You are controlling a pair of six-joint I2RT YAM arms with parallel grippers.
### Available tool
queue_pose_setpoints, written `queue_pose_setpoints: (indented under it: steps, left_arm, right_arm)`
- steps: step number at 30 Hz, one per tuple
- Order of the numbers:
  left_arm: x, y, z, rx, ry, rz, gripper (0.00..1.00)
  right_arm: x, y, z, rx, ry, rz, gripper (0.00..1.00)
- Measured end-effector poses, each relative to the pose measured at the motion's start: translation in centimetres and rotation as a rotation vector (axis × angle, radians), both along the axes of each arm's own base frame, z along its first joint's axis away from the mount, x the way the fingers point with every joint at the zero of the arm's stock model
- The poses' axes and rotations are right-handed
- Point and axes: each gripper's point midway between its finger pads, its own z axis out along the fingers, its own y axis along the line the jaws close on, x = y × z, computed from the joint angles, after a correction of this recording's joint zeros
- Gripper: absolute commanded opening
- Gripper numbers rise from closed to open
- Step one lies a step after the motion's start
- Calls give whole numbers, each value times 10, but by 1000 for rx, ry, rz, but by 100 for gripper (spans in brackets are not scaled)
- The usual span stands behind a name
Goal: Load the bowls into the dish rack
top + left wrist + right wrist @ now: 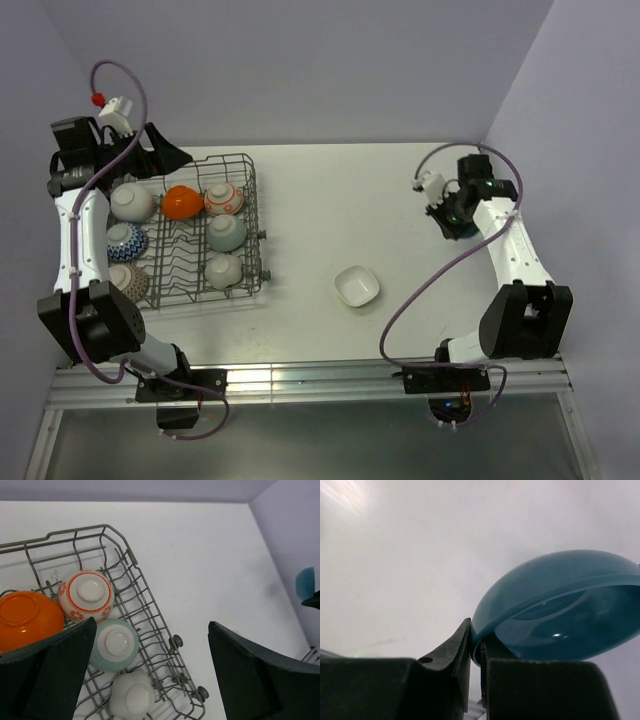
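Observation:
The dish rack (254,215) stands at the left with several bowls upside down in it, among them an orange bowl (181,202), a red-orange patterned bowl (86,595), a pale green bowl (116,645) and a white bowl (131,695). A square white bowl (356,286) sits upright on the table near the middle. My left gripper (152,650) hangs open and empty above the rack's far end. At the far right my right gripper (475,640) is shut on the rim of a teal bowl (560,605), lifted off the table.
The rack's left column holds a white bowl (131,202), a blue-patterned bowl (127,241) and a scalloped bowl (128,281). Walls close in behind and at the right. The rack's small wheels (176,641) jut out on its right side.

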Motion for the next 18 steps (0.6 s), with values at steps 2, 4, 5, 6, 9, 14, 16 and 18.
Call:
queue_pose_setpoints:
  steps: [2,4,5,6,9,14,16,18]
  left_arm:
    - [-2,12,10,-69,-22,36,100]
    - [-1,23,20,-112,-38,60,99]
    - [0,29,24,-118,-39,68,100]
    - [1,33,28,-120,-38,69,99]
    - [8,37,43,-118,-36,49,99]
    - [-7,25,33,-161,-14,-2,99]
    - [-22,13,18,-178,23,-9,100]
    - [-36,-5,7,-184,52,-41,99]
  right_arm:
    - [25,36,29,25,-90,74,0]
    - [40,70,55,51,-164,140,0]
    - [46,91,67,66,-202,181,0]
    - [50,109,77,81,-235,215,0]
    - [55,161,95,119,-311,314,0]
    - [53,231,95,131,-375,449,0]
    - [52,261,89,126,-406,509,0]
    - [48,286,79,118,-422,561,0]
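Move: The blue bowl, held by its rim in the right gripper, has the dish rack's middle about 64 cm to its left and 2 cm ahead, 9 cm lower. The white bowl left on the table sits some 12 cm back, 23 cm left and 11 cm below. From the empty left hand the blue bowl is about 60 cm right, 13 cm back and 18 cm lower; the red-patterned bowl stands nearly beneath, 3 cm right, 1 cm back, 23 cm down. The blue bowl, still pinched by its rim, is swept quickly left by the right arm, about 29 cm towards the rack and passing beyond the white bowl, rising some 10 cm at first and drifting slightly forward, while the wrist turns about 30 degrees counter-clockwise and the fingers tip outward. The open left hand lifts up and left about 4 cm, then comes back down, right and towards its base. ##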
